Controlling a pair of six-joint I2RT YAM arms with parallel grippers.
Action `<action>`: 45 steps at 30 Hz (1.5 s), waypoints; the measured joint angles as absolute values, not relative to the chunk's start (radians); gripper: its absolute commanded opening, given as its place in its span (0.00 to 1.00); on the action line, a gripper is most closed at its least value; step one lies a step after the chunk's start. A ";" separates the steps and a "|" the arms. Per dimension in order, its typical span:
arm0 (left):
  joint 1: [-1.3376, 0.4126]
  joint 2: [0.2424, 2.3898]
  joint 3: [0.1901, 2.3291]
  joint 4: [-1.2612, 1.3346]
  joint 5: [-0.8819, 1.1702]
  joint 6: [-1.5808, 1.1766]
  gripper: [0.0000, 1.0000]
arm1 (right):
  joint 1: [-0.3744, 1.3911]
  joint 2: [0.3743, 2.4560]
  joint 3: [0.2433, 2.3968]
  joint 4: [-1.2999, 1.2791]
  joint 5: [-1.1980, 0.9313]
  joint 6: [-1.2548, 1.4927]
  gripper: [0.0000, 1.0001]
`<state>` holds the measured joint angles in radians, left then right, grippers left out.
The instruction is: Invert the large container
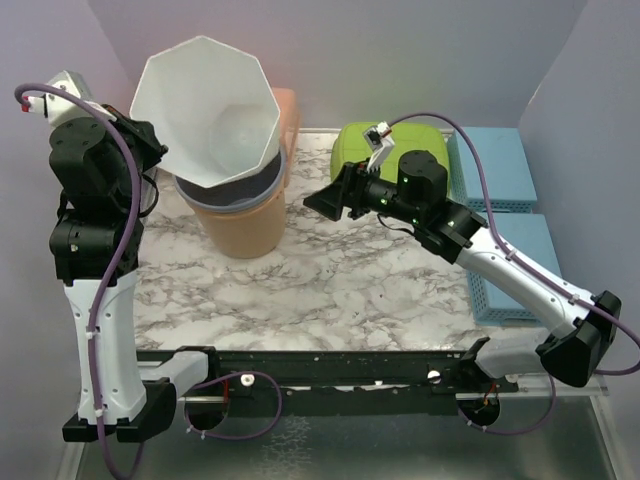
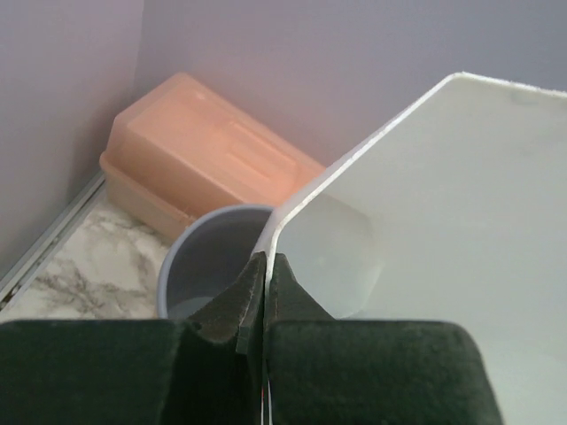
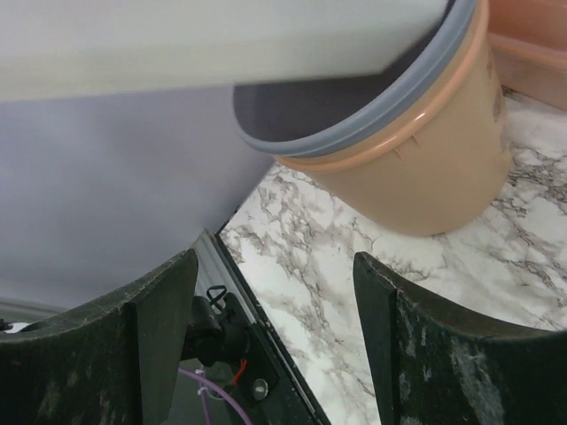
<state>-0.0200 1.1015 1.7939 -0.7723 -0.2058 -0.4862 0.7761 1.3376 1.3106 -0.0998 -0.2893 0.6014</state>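
The large container (image 1: 215,110) is a white, many-sided tub, held in the air and tilted, its mouth facing up and to the front. My left gripper (image 1: 158,150) is shut on its left rim. In the left wrist view the fingertips (image 2: 266,261) pinch the thin white wall (image 2: 443,221). Below it stands a grey-blue cup (image 1: 235,195) nested in a peach cup (image 1: 245,225). My right gripper (image 1: 318,203) hovers open to the right of that stack, with nothing between its fingers (image 3: 275,266). The white tub (image 3: 177,44) crosses the top of the right wrist view.
A peach lidded box (image 2: 204,150) lies against the back wall behind the cups. A green object (image 1: 350,150) sits behind the right wrist. Two blue baskets (image 1: 490,165) (image 1: 510,270) stand at the right. A black rail (image 1: 320,370) runs along the near edge.
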 measured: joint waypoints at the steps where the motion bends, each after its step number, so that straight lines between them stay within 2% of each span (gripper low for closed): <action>1: -0.020 1.102 1.805 -0.766 -0.206 -0.488 0.00 | 0.777 1.331 1.301 -0.100 -0.281 0.601 0.75; 5: -0.029 1.103 1.871 -0.720 -0.197 -0.513 0.00 | 0.778 1.291 1.265 -0.102 -0.220 0.601 0.73; 12: -0.050 1.094 1.888 -0.690 -0.137 -0.539 0.00 | 0.778 1.143 1.151 -0.143 0.080 0.641 0.73; 25: -0.095 1.089 1.573 -0.505 0.297 -0.721 0.00 | 0.778 0.864 0.991 -0.178 0.532 0.724 0.74; 37: -0.175 0.907 1.214 -0.437 0.399 -0.785 0.00 | 0.778 0.809 1.042 -0.317 0.699 0.807 0.73; 45: -0.371 0.878 1.059 -0.437 0.316 -0.789 0.00 | 0.778 0.889 1.068 -0.368 0.691 0.842 0.73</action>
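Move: The white octagonal container, already pinched by its left rim, has its middle about 8 cm ahead, 10 cm right and 10 cm below the left hand; the open table it is swung over lies level ahead, roughly 29 cm right and 45 cm below. The peach-and-grey bin stands some 9 cm ahead, 8 cm right, 34 cm below. From the right hand the container is about 12 cm ahead, 17 cm left and 4 cm higher; the green tub is 26 cm ahead, 14 cm right, 30 cm below. The white container, kept pinched by the rim, is raised about 6 cm by the left hand, then swung right some 20 cm away from over the grey bin while sinking past its starting height, turning clockwise roughly 45 degrees and drawing back a little near the end. The open right hand sweeps right about 20 cm, turning clockwise too, and holds nothing. ##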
